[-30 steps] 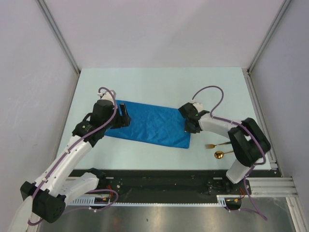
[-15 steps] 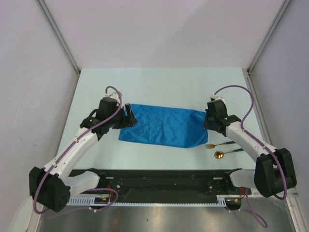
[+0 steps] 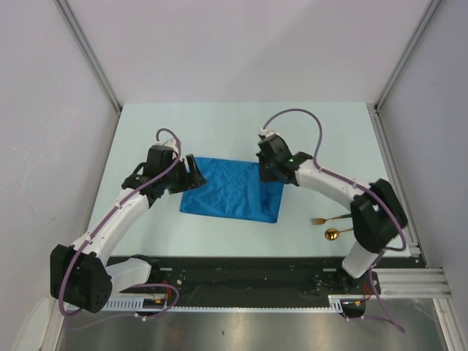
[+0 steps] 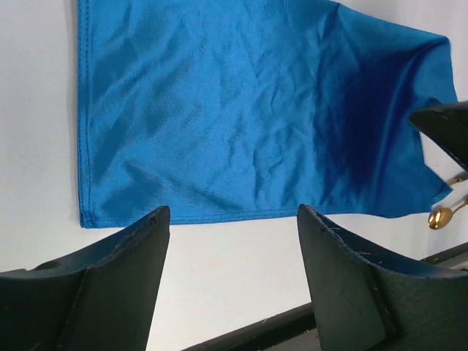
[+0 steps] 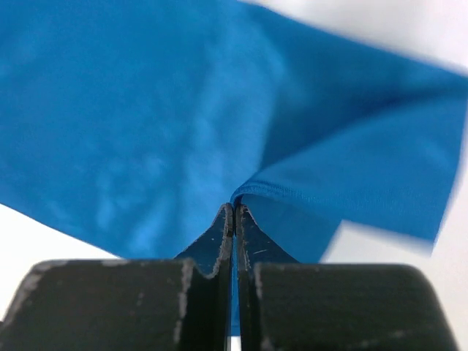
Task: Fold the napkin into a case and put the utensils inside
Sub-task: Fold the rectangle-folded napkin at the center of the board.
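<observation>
The blue napkin (image 3: 230,191) lies on the pale table, its right part lifted and doubled back to the left. My right gripper (image 3: 265,171) is shut on a hem of the napkin (image 5: 146,110), and the cloth curls over its closed tips (image 5: 234,207). My left gripper (image 3: 191,174) stands open at the cloth's left edge. In the left wrist view, bare table shows between its fingers (image 4: 232,216), just short of the napkin (image 4: 241,117). The utensils lie at the right: a gold fork (image 3: 329,219) and a gold spoon (image 3: 338,232), the spoon (image 4: 444,216) also seen past the cloth.
A black rail (image 3: 241,272) runs along the table's near edge by the arm bases. Grey walls and metal frame posts (image 3: 91,58) close in the left, back and right sides. The right arm's cable (image 3: 296,115) loops above the table.
My right gripper pulled the napkin's right end out to the right, then carried it back left over the cloth, which now looks shorter. My left gripper has stayed open by the left edge.
</observation>
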{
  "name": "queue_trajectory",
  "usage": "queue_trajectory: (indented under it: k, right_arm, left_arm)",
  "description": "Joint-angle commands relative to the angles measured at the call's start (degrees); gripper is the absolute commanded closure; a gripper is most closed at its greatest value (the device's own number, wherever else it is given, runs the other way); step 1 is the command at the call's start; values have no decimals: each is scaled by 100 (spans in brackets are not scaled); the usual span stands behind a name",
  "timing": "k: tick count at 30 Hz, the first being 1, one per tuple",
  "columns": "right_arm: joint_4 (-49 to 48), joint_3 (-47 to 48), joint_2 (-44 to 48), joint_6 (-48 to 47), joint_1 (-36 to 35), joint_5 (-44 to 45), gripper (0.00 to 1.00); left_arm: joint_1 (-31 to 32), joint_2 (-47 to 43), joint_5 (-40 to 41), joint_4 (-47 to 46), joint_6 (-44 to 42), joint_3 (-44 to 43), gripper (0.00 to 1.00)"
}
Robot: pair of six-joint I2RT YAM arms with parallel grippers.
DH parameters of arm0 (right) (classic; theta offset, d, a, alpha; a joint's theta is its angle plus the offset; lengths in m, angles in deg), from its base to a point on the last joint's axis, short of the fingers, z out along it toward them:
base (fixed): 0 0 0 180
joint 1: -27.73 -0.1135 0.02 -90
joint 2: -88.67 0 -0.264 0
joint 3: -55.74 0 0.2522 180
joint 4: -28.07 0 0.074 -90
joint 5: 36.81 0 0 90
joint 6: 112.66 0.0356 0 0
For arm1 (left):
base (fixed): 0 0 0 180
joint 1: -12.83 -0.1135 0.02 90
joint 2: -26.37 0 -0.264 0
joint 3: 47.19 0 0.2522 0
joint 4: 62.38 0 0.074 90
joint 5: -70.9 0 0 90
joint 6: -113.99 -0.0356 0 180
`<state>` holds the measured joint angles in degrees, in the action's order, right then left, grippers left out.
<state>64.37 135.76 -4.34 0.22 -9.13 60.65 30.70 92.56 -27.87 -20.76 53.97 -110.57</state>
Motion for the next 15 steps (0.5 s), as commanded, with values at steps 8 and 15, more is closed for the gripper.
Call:
queue_trajectory:
  k: [8,15]
  right_arm:
    - [215,3172,-2484,86,-945,-500,100]
    - [347,4140,-3293,129,-1183,-922,100]
  left_arm:
    - [-696,-449,-362,-70,-124,410,25]
    - [-1110,-397,-458,-35,-115,506,27]
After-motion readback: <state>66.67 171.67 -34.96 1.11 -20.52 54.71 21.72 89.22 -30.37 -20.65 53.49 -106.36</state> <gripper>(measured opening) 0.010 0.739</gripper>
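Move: The right hand has the napkin's right-hand edge pinched and lifted. The napkin's left edge, towards which this is carried, lies about 29 cm to its left, 3 cm ahead and 10 cm below. From there the napkin's middle is roughly 13 cm left and 2 cm ahead; the fork lies some 28 cm right and 12 cm back, the spoon 33 cm right and 16 cm back. From the open left hand the napkin's left edge is about 6 cm left, 6 cm ahead and 14 cm down. Leftward in a fast sweep of about 18 cm, easing off at the end, the right hand carries the pinched edge over the napkin towards its left edge, bearing a few centimetres forward and staying nearly level while turning some 15 degrees counter-clockwise, fingers kept shut. The left hand, empty and open, shifts about 4 cm left ahead of it. ##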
